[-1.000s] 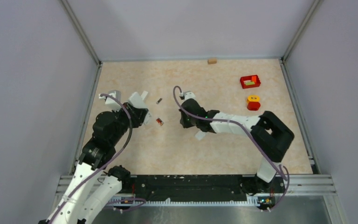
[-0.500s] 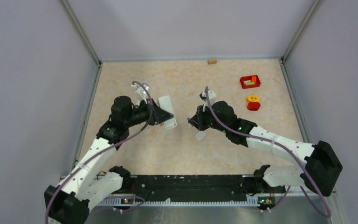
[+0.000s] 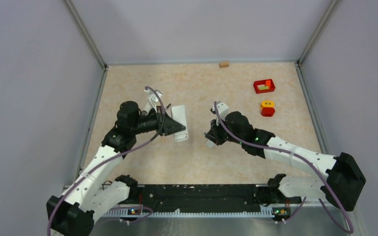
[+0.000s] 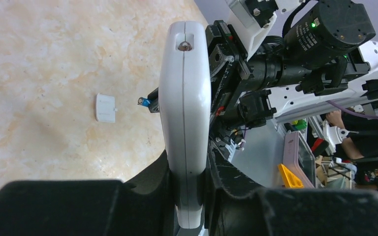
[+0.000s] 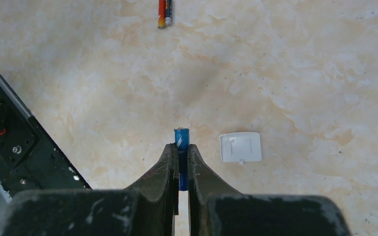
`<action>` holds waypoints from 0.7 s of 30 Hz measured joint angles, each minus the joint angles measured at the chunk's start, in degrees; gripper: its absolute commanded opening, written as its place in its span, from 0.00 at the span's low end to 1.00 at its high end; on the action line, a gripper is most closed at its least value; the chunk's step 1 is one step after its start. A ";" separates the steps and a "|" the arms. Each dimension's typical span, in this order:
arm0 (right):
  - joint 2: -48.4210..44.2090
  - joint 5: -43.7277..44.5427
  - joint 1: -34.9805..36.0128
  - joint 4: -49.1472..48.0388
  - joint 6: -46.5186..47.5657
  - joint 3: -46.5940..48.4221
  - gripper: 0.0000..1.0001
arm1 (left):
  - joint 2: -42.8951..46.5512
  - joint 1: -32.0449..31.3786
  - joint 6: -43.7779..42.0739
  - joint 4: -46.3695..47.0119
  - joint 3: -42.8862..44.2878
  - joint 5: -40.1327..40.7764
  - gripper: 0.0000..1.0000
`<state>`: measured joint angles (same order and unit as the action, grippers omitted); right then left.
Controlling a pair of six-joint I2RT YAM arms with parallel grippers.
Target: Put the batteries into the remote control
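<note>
The remote control (image 3: 179, 123) is a white oblong held off the table, and my left gripper (image 3: 170, 126) is shut on its lower end. The left wrist view shows the remote control (image 4: 184, 98) edge-on between the left gripper's (image 4: 189, 169) black fingers. My right gripper (image 5: 179, 152) is shut on a slim blue battery (image 5: 181, 140) whose tip sticks out past the fingertips. That battery's tip (image 4: 142, 102) shows just left of the remote. From above, the right gripper (image 3: 210, 134) is a short way right of the remote. Two more batteries (image 5: 165, 13) lie side by side on the table.
A small white battery cover (image 5: 240, 146) lies flat on the table under the right gripper. At the back right stand a red box (image 3: 264, 86) and a red-and-yellow block (image 3: 267, 107). A small wooden block (image 3: 224, 64) sits by the back wall.
The left arm has reached toward the centre, carrying the remote rightward. The right arm has shifted right, and its gripper has risen and moved slightly toward the near side.
</note>
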<state>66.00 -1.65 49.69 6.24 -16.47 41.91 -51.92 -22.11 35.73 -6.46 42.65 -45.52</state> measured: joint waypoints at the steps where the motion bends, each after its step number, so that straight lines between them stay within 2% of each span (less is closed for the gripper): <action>1: -0.02 -0.02 0.00 0.02 -0.02 0.00 0.00 | 0.44 0.00 -0.37 0.00 0.00 0.20 0.00; 5: 0.00 0.02 0.00 0.24 -2.16 0.04 0.00 | 1.57 0.00 -0.70 -0.04 0.00 3.52 0.00; 8: 0.42 0.09 0.00 0.22 -8.26 0.24 0.00 | 1.97 0.00 0.76 0.87 -0.57 9.55 0.00; 15: 3.08 0.04 0.00 -1.51 -33.99 1.01 0.00 | 2.14 0.00 8.00 10.84 -10.69 26.01 0.00; 21: 3.85 0.04 0.00 -6.84 -53.99 1.05 0.00 | 1.55 0.00 12.13 17.07 -16.26 33.03 0.00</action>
<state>69.84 -1.61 49.69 -0.60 -70.46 42.96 -50.37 -22.11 47.86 10.61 26.39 -12.49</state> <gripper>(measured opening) 0.045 0.245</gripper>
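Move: The open battery bay, at the near end of the remote the left gripper holds, lies about 11 cm left of the right fingers, some 4 cm back and roughly 10 cm higher. From the left fingers, the blue battery in the right gripper is some 11 cm right, 1 cm ahead and 11 cm lower. The white cover lies on the table about 2 cm ahead of the right hand, level sideways; the loose battery pair is about 6 cm ahead and 15 cm left of it, both some 14 cm below. Bring the left gripper, still pinching the remote, about 8 cm forward, 5 cm left and then 7 cm down, swinging it some 35 degrees counter-clockwise. Meanwhile roll the right wrist about 55 degrees clockwise, looking along its fingers, keeping the blue battery pinched, and carry it some 4 cm left and 3 cm up towards the remote's open bay. ##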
